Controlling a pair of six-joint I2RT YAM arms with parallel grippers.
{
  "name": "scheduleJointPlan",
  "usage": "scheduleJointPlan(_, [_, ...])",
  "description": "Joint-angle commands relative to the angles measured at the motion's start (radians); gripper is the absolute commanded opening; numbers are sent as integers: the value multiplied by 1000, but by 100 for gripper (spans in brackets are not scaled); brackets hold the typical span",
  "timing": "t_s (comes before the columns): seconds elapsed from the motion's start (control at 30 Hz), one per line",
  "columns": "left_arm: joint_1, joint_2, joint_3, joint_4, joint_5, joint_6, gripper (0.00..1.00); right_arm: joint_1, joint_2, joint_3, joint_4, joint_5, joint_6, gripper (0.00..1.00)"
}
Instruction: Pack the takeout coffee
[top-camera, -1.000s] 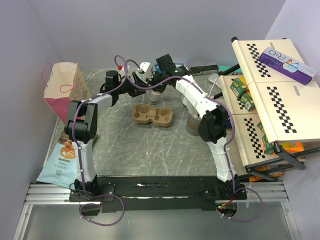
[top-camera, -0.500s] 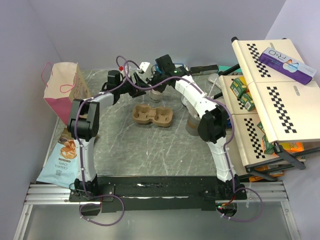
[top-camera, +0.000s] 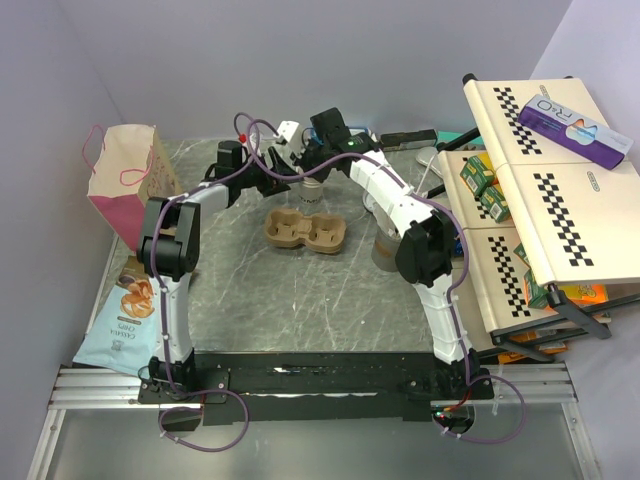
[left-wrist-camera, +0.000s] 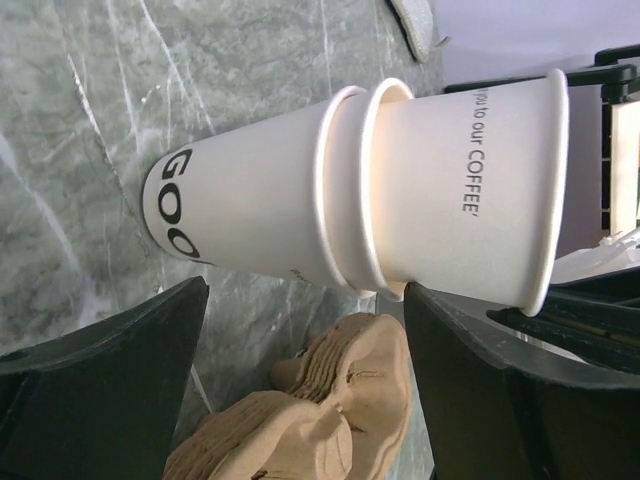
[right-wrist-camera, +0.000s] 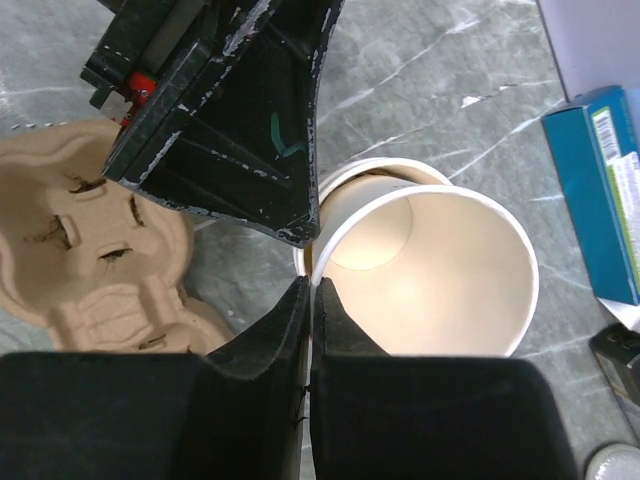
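Observation:
A stack of off-white paper cups (left-wrist-camera: 300, 200) printed with black letters stands on the marble table just behind the cardboard tray. The top takeout coffee cup (right-wrist-camera: 425, 270) sits partly lifted out of the two below it, its tan inside empty. My right gripper (right-wrist-camera: 312, 290) is shut on this cup's near rim, one finger inside and one outside. My left gripper (left-wrist-camera: 305, 290) is open, its fingers wide, one higher than the other, both on one side of the cups and not touching them. From above, both grippers meet over the cups (top-camera: 312, 192) at the back centre.
A brown cardboard two-cup tray (top-camera: 305, 232) lies just in front of the cups. A pink paper bag (top-camera: 125, 175) stands at the back left, with a snack packet (top-camera: 125, 320) nearer. A teal box (right-wrist-camera: 600, 200) and a chequered rack (top-camera: 560, 200) fill the right side.
The left arm has edged slightly right, toward the cups. The right gripper stays shut on the rim in the same place.

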Motion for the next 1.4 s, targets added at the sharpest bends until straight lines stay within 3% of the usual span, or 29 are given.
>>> scheduleJointPlan(0.0, [-6,-7,54,47,39,12,85,23,-99,47,53,16,-27,0])
scheduleJointPlan(0.37, [21,-53,68,47,78,13,87,28,-248,-10,51,17,-38,0])
scheduleJointPlan(0.53, [69,-167,63,-89,-7,90,87,53,-366,-111,5,-67,-85,0])
scheduleJointPlan(0.67, [126,-276,34,-171,-31,143,87,89,-536,-296,-93,-196,-159,0])
scheduleJointPlan(0.8, [155,-396,25,-284,-34,263,87,177,-673,-506,-199,-204,-352,0])
scheduleJointPlan(0.97, [155,-522,-67,-314,-23,413,87,260,-835,-837,-27,-130,-431,0])
scheduleJointPlan(1.37, [155,-723,-214,-392,-100,594,89,370,-699,-962,113,-105,-406,0])
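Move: The right hand grips the rim of the top cup, already drawn well out of the cup stack. The cup carrier lies about 7 cm back from that hand, 2 cm left and 17 below; the stack's middle is some 3 cm ahead, straight in line and 12 below. A blue box stands about 17 cm ahead, 6 right. From the open left hand, the stack is roughly 2 cm ahead, 5 right and 4 lower, the carrier 6 back, 4 right and 11 below. Straight up first, the right hand keeps its rim grip and lifts the top cup out of the stack. It then swings back about 27 cm, over the carrier to its near side, turning nearly 40 degrees counter-clockwise and sinking to its starting height. The left hand, still open, leaves the stack, rising about 15 cm, going left and drawing back. ##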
